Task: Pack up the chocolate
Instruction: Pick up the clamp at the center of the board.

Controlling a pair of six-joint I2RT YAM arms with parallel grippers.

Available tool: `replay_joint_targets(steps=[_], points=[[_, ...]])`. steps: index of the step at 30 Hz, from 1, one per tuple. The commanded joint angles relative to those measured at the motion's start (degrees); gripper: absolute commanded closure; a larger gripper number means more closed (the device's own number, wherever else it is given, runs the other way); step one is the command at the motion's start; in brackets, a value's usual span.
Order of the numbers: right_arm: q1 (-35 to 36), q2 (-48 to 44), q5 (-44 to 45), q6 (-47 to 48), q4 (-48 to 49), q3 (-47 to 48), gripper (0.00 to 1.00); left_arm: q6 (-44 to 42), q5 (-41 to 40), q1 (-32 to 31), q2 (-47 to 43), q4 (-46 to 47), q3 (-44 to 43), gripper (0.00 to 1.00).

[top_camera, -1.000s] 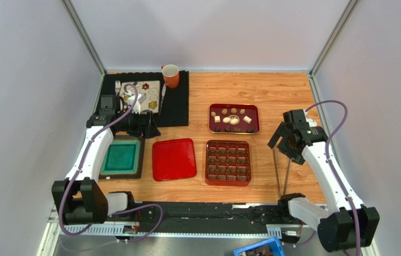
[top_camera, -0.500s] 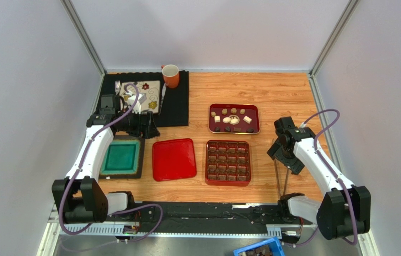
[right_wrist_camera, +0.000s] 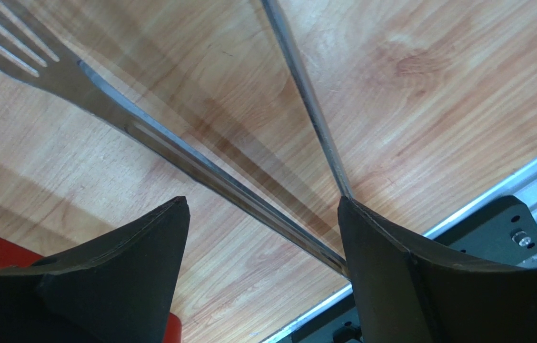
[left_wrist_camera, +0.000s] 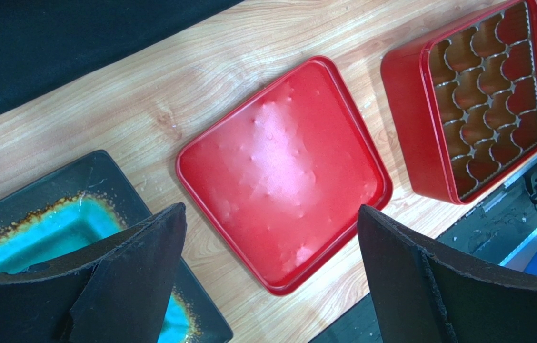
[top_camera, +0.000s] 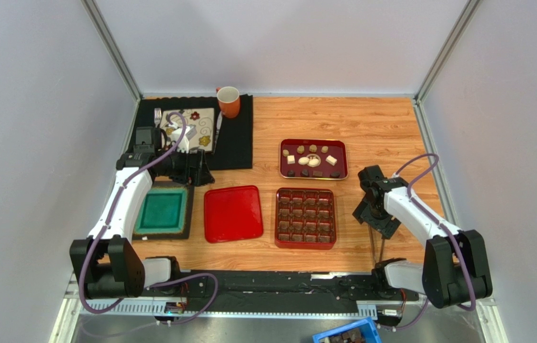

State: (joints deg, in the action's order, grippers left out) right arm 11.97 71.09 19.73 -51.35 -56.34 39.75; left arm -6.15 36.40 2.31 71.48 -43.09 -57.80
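The chocolate (top_camera: 312,158), several small brown and cream pieces, lies on the dark red tray (top_camera: 341,168) at mid-table. In front of it stands the red box (top_camera: 306,244) with gridded compartments, also at the upper right of the left wrist view (left_wrist_camera: 411,128). Metal tongs (top_camera: 376,246) lie on the wood right of the box. My right gripper (top_camera: 373,219) hangs low over them. In the right wrist view both tong arms (right_wrist_camera: 178,156) run between its open fingers (right_wrist_camera: 260,207), one arm against the right finger. My left gripper (left_wrist_camera: 271,214) is open and empty above the red lid (left_wrist_camera: 282,171).
The red lid (top_camera: 233,213) lies left of the box, with a teal dish (top_camera: 161,211) further left. A black mat (top_camera: 239,146) at the back left carries a patterned plate (top_camera: 200,121), and an orange mug (top_camera: 228,101) stands at its far corner. The table's near edge is just in front of the tongs.
The right arm has moved down onto the tongs, and its fingers have narrowed a little. The left arm has not moved.
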Motion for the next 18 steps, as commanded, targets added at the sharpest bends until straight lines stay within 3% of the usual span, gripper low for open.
replay_joint_targets(steps=[1,6,10,15,17,18], points=[[0.69,0.98,0.75,0.99,5.1,0.15,0.22,-1.06,0.6,0.15,-0.82,-0.15,-1.0,0.02],[0.69,2.73,0.23,2.57,7.29,-0.02,0.35,-0.79,0.34,0.07,-0.91,0.46,-0.73,0.02],[0.78,5.28,-0.65,3.98,9.66,0.24,0.62,-0.61,0.25,0.07,-1.08,0.9,-0.38,0.02],[0.78,7.66,-0.65,5.47,11.07,1.47,0.69,-1.23,-0.98,0.07,-1.52,0.82,-0.38,0.02],[0.78,8.45,-1.0,6.44,12.04,1.65,0.85,-1.32,-1.33,0.07,-1.7,0.82,-0.38,0.02],[0.78,8.54,-1.18,6.7,12.3,2.17,1.0,-1.32,-1.33,0.07,-1.78,0.82,-0.3,0.02]])
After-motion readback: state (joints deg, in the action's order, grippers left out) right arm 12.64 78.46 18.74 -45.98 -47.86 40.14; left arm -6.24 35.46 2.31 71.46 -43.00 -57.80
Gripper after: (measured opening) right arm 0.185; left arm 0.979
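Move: The clamp lies almost right under the right hand, its middle about 1 cm back and 2 cm below, fork tips pointing forward and joined end towards the bases. The empty chocolate box sits some 18 cm to the right hand's left and about 1 cm ahead; the tray of chocolates is roughly 18 cm ahead and 16 cm left. From the idle left hand the clamp is about 43 cm right, 12 cm back and 15 cm down. The clamp's fork-ended arm, the left of its two, gets caught as the right gripper shuts from wide to nearly closed, pinching that thin metal between its fingertips and leaving the other arm outside. Meanwhile the hand slides forward about 2.5 cm, sinks some 2 cm towards the board and turns about 5 degrees counter-clockwise. ##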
